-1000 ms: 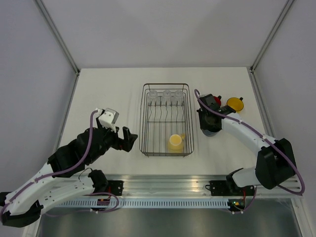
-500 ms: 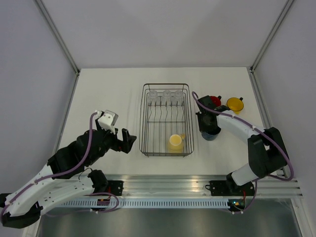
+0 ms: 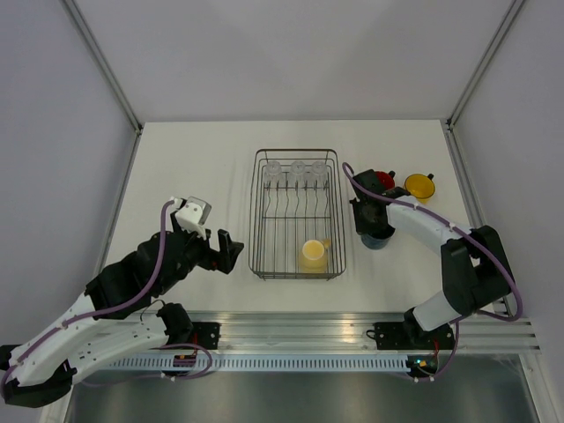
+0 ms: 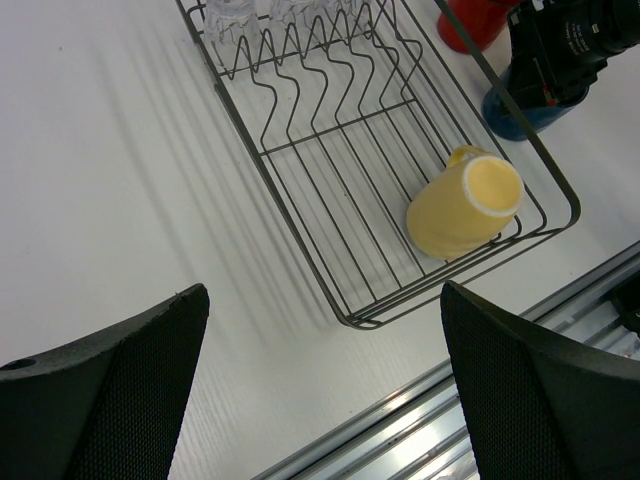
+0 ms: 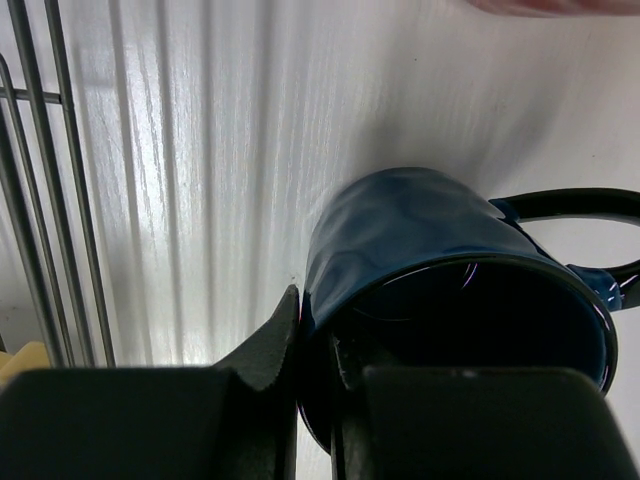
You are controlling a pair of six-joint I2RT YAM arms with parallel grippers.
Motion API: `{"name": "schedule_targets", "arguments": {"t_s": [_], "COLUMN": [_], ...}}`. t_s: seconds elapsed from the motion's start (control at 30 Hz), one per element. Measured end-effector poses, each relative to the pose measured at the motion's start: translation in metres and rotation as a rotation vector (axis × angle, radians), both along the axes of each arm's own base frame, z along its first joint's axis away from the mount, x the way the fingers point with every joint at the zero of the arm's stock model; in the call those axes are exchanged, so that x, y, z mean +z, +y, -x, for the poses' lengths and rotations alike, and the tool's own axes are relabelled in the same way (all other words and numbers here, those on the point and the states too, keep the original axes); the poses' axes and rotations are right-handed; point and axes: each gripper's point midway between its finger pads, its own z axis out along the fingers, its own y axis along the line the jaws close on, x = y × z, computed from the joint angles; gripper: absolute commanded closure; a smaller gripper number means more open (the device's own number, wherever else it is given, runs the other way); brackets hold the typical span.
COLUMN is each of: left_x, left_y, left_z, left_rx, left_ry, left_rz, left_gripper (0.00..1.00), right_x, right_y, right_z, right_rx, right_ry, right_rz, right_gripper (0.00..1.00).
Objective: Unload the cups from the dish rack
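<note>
The dark wire dish rack [image 3: 254, 211] stands mid-table and also shows in the left wrist view [image 4: 340, 310]. A pale cream-yellow mug [image 3: 313, 255] stands in the rack's near right corner [image 4: 463, 205]. Three clear glass tumblers [image 3: 298, 169] stand along its far end. My right gripper [image 3: 370, 220] is shut on the rim of the dark blue mug [image 5: 440, 250], which stands upright on the table right of the rack. The red mug [image 3: 384, 180] and yellow mug [image 3: 419, 186] stand beyond it. My left gripper [image 3: 227, 250] is open and empty, left of the rack.
The metal rail [image 3: 352, 322] runs along the table's near edge. White walls enclose the table at the back and sides. The right arm [image 3: 441, 233] stretches across the table's right side.
My right gripper moved the dark blue mug slightly down and towards the rack, then held still. The left arm has barely moved.
</note>
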Motion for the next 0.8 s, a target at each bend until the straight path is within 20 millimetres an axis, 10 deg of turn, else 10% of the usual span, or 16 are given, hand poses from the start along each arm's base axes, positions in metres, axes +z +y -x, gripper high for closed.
{"name": "schedule_targets", "arguments": {"t_s": [0.53, 0.8], "left_x": [-0.004, -0.007], "left_y": [-0.004, -0.02], "left_z": [-0.001, -0.011], "left_rx": [-0.008, -0.006], "left_ry": [0.015, 0.057], "left_rz": [-0.016, -0.064], "left_gripper": [0.0, 0.0], "right_x": [0.003, 0.071], "right_y": [-0.01, -0.01], "right_z": [-0.003, -0.003], "right_rx": [-0.009, -0.012], "right_ry": [-0.009, -0.193], "right_rz": [0.032, -0.043], "right_gripper": [0.55, 0.1]}}
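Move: Around the near-left wall of the blue cup, the right fingers still straddle its rim, the cup's middle being about 3 cm to their right, level with them and some 2 cm lower. The red cup stands roughly 11 cm ahead and 6 cm right of that hand, the yellow cup about 10 cm ahead and 14 cm right. From the left hand, the pale yellow cup in the rack lies about 18 cm right, 4 cm ahead and 21 cm down. Opening wide, the right fingers let go of the blue cup's wall while the hand shifts about 1 cm to the right, pauses low, then rises quickly some 7 cm straight up off the rim, tipping about 10 degrees so the fingers point farther forward. Late on, the left hand, fingers already wide, starts right and slightly forward towards the pale yellow cup, about 2 cm. ##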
